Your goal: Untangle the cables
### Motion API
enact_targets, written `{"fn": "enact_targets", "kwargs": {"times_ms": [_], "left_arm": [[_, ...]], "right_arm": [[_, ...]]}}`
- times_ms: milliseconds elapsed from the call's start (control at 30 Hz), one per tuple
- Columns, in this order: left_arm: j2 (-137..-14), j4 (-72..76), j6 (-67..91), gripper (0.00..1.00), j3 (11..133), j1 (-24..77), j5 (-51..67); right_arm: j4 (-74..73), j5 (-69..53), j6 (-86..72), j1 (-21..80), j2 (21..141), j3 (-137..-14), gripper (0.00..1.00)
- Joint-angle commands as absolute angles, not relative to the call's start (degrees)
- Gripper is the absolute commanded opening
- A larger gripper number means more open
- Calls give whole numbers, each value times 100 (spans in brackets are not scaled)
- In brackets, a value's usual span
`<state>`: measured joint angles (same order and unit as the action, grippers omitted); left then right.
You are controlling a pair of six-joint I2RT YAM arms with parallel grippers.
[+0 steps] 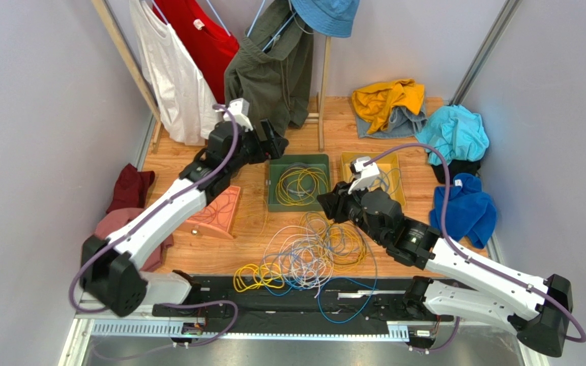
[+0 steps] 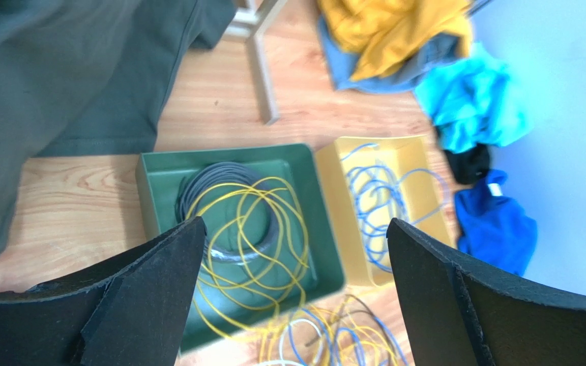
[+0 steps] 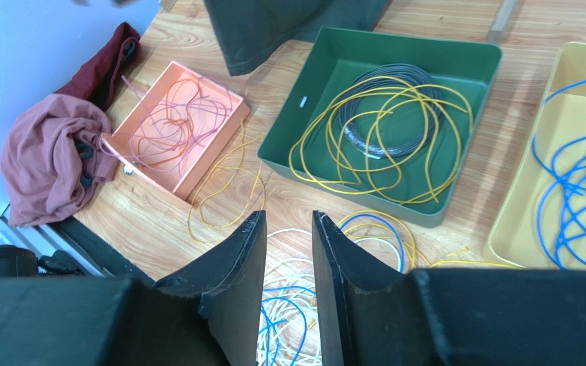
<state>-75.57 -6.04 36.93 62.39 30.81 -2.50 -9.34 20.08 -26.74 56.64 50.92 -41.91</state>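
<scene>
A tangle of yellow, blue and white-grey cables lies on the wooden table near the front edge. Yellow cables over a dark coil fill the green tray. Blue cables lie in the yellow tray, and orange-pink ones in the pink tray. My left gripper hangs above the green tray's back edge, jaws wide open and empty. My right gripper hovers over the tangle, jaws apart by a narrow gap with nothing between them.
Clothes hang on a rack at the back. Yellow, teal and blue garments lie at the right, maroon and pink cloths at the left. A black rail runs along the near edge.
</scene>
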Motion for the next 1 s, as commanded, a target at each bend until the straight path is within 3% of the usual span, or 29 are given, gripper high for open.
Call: {"fn": "enact_targets", "kwargs": {"times_ms": [0,233,500,800,967], "left_arm": [[-6446,-1247,3550,98,5653,3558,-773],[-5292,-985,4227,98,3432,4604,-1362],[-4869,-958,4561,99,2514,5054,-1801],[-6318,-89,4667,99,2364,4966,-2294],[-7073,623,4790,93,2373,4746,-2197]], "right_arm": [[-528,1679,-2733,5809,5273,-4017,32],[-457,1872,-2830,6117,5098,-3744,31],[-852,2092,-2918,6275,4729,-3622,31],[-905,2232,-3041,6363,4658,-3542,30],[-958,2303,-3015,6390,4579,-3542,30]]}}
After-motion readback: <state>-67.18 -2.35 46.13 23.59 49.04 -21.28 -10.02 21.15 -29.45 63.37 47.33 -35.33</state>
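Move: A loose yellow cable strand lies on the table about 12 cm back of the left hand, 3 cm to its left and some 25 cm below. From that hand, the green box with the coiled yellow cable is about 2 cm ahead and 8 cm right, the orange tray 6 cm back and 17 cm left, the main tangle 21 cm back and 8 cm right, all well below. From the right hand the strand lies roughly 4 cm ahead, 19 cm left, 22 cm below. The left hand heads down and back to the yellow strand in the gap between the orange tray and the green box, sinking about 22 cm: a small hop up, a sweep back of some 17 cm drifting slightly left, then a little forward on the last descent. Its wide-open fingers tip down and its left side rises, each nearly 20 degrees. The right hand, empty, eases back and down about 4 cm. ##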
